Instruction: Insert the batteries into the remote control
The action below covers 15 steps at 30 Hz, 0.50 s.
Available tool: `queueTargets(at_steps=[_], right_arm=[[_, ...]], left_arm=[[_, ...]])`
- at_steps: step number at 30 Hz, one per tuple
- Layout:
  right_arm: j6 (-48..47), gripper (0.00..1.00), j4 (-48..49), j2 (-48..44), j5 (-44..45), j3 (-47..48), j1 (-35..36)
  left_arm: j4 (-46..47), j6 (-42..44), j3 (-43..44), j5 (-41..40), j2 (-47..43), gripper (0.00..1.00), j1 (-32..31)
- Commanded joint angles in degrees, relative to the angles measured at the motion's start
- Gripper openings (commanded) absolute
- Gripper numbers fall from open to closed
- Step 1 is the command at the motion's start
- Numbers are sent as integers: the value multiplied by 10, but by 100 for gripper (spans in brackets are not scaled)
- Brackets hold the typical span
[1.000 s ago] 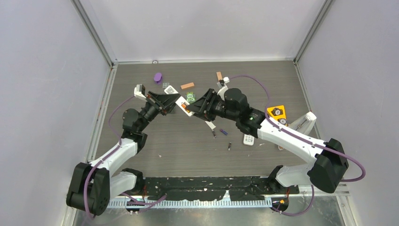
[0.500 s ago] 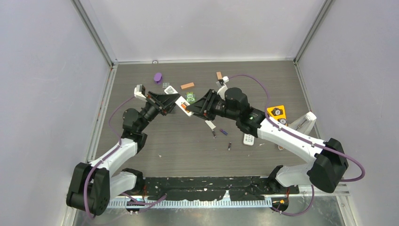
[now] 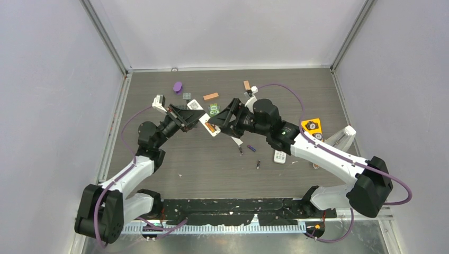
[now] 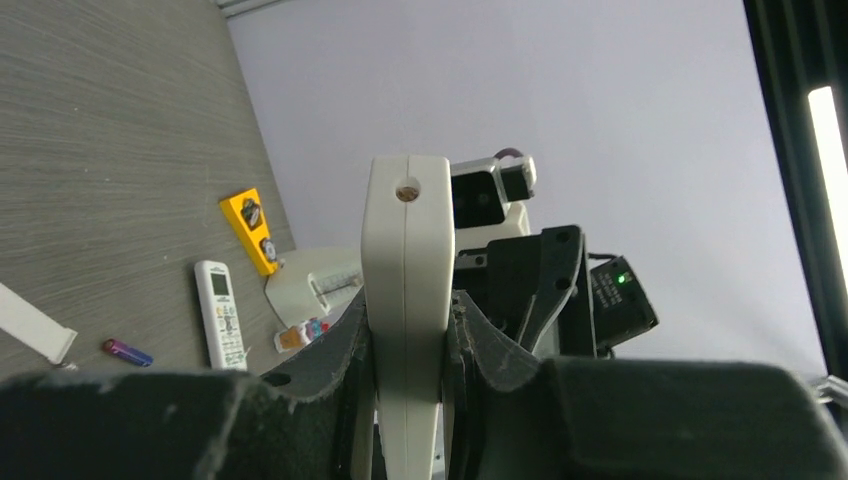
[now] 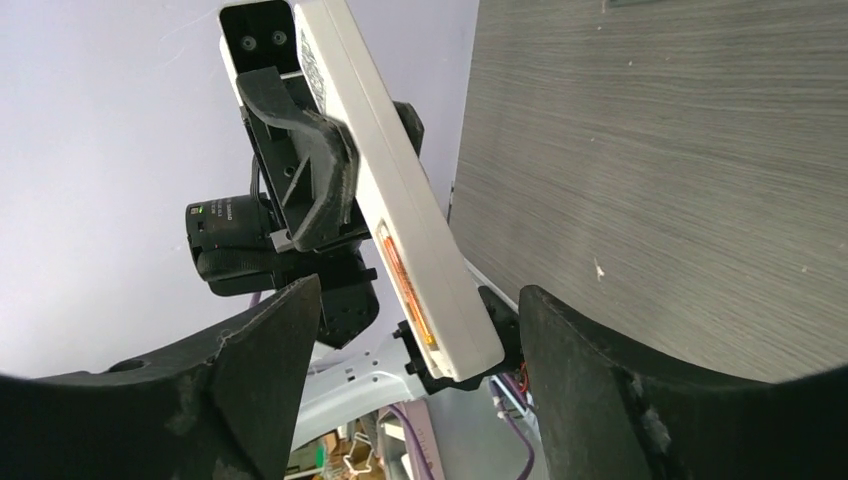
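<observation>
My left gripper (image 3: 197, 120) is shut on a white remote control (image 3: 207, 122), lifted off the table and clamped edge-on between its pads (image 4: 407, 340). An orange battery (image 5: 405, 285) lies in the remote's open back. My right gripper (image 5: 420, 330) is open, and the remote's (image 5: 385, 180) lower end sits between its spread fingers (image 5: 265, 370) without touching either. On the table below lie a purple battery (image 3: 251, 148) and two dark batteries (image 3: 241, 151) (image 3: 258, 164). The purple battery (image 4: 127, 351) also shows in the left wrist view.
A white cover strip (image 3: 236, 140) lies beside the loose batteries. A small white remote (image 3: 279, 156) and a yellow block (image 3: 311, 126) sit to the right. At the back are a purple lump (image 3: 178, 86), two orange-tan blocks (image 3: 210, 96) (image 3: 246, 84) and a green item (image 3: 214, 110).
My right gripper has opened and now stands spread around the remote's end. The left gripper has kept its hold and barely moved.
</observation>
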Motion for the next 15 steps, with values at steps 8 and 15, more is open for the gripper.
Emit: queueTargets(at_steps=[8, 15], right_arm=[[-179, 81, -100, -112, 99, 9, -29], [-372, 79, -194, -117, 161, 17, -35]], left_arm=[[-60, 226, 47, 199, -44, 0, 24], [-224, 381, 87, 288, -108, 0, 24]])
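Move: The cover lies on the table about 9 cm to the right of the right hand and 5 cm farther out, some 28 cm below. The black battery is about 4 cm nearer the base than the cover and 2 cm to its right; the purple battery is 6 cm right of the cover and 4 cm nearer. The remote, held up, is about 3 cm left and 1 cm ahead of the right hand. From the left hand, the cover is about 13 cm right, level fore-and-aft, far below. The left fingers keep their pinch on the remote while that hand draws it back about 5 cm and rolls it some 30 degrees, sinking slightly and rising again. The right hand, fingers already spread and staying open, pulls away from the remote about 7 cm to the right, towards the cover, rising a couple of centimetres before starting to dip as its wrist tilts the fingertips further down. ##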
